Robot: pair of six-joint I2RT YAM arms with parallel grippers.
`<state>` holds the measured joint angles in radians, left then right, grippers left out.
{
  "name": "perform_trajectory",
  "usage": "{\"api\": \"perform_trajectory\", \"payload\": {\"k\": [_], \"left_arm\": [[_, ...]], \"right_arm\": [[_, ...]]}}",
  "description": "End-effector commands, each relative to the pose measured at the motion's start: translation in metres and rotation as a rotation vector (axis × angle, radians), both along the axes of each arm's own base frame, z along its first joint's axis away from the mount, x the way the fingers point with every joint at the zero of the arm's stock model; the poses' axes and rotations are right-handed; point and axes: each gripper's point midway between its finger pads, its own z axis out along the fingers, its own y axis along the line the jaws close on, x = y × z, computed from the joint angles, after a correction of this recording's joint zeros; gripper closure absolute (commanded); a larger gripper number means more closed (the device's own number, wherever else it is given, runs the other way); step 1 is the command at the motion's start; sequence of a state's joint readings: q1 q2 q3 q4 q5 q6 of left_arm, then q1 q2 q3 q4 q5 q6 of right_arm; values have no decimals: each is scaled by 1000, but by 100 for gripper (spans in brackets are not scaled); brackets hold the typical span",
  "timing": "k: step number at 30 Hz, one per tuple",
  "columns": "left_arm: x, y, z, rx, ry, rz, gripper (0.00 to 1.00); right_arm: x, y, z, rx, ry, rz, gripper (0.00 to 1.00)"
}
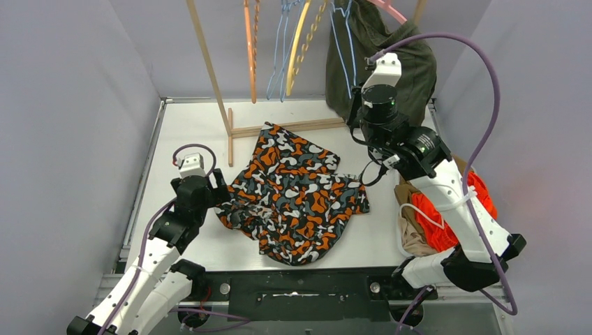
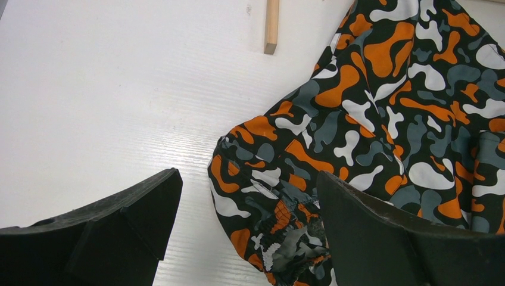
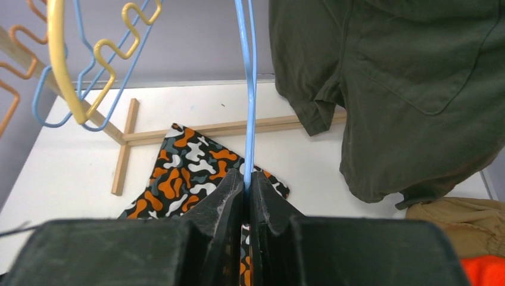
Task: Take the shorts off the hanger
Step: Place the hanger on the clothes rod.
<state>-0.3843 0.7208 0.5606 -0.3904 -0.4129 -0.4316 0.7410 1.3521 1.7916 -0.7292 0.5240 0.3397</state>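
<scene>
The orange-black-white camouflage shorts [image 1: 290, 195] lie spread flat in the middle of the table. My left gripper [image 1: 213, 187] sits low at their left edge, open, with the bunched waistband corner [image 2: 280, 220] between its fingers but not pinched. My right gripper [image 3: 247, 179] is raised at the back right, shut on the wire of a bare blue hanger [image 3: 248, 89]. Dark green shorts [image 3: 405, 89] hang just to the right of that hanger at the rack [image 1: 412, 63]. I cannot tell which hanger carries them.
A wooden rack [image 1: 209, 70] stands at the back, its foot [image 2: 271, 27] on the table, with orange [image 1: 250, 49], yellow [image 1: 300, 42] and blue [image 1: 279, 49] hangers on it. Orange-red [image 1: 447, 216] and beige [image 1: 412, 237] shorts are piled under my right arm. Grey walls close in both sides.
</scene>
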Motion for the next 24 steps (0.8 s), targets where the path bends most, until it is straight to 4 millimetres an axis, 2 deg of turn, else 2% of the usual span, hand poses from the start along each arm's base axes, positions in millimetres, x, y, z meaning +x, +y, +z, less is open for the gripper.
{"api": "perform_trajectory", "payload": {"k": [1, 9, 14, 17, 22, 24], "left_arm": [[10, -4, 17, -18, -69, -12, 16], [11, -5, 14, -18, -60, -20, 16], [11, -6, 13, -20, -57, -24, 16], [11, -8, 12, -20, -52, -29, 16], [11, -9, 11, -21, -49, -35, 16], [11, -9, 11, -20, -47, -35, 16]], "right_arm": [[13, -6, 13, -15, -18, -28, 100], [44, -7, 52, -34, -55, -30, 100], [59, -7, 54, -27, -52, -22, 100], [72, -7, 37, -42, 3, -6, 100], [82, 2, -17, -110, 167, 41, 98], [85, 4, -32, -131, 208, 49, 97]]}}
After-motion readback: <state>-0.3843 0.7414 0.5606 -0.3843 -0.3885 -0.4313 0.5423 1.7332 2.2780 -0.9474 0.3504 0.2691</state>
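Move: The clothes rod is out of sight. Judging by what hangs from it, the spot for the blue hanger held in the right hand lies about 18 cm ahead of that hand, straight on, and some 18 cm above. The yellow hanger is roughly 14 cm ahead, 13 cm left and 8 cm up; the green shorts are about 15 cm ahead, 9 cm right and slightly below. From the left hand, that rod spot is some 25 cm ahead, 30 cm right and 45 cm up. Keeping its shut grip low on the blue hanger, which stands up from the fingertips, the right hand reaches about 8.5 cm forward towards the rod, into the gap between the yellow hanger and the green shorts. It arcs as it goes, lifting some 3.5 cm by midway, then easing forward and sinking about 4 cm back to roughly its starting height, the fingers tipping down about 5 degrees at the end. ##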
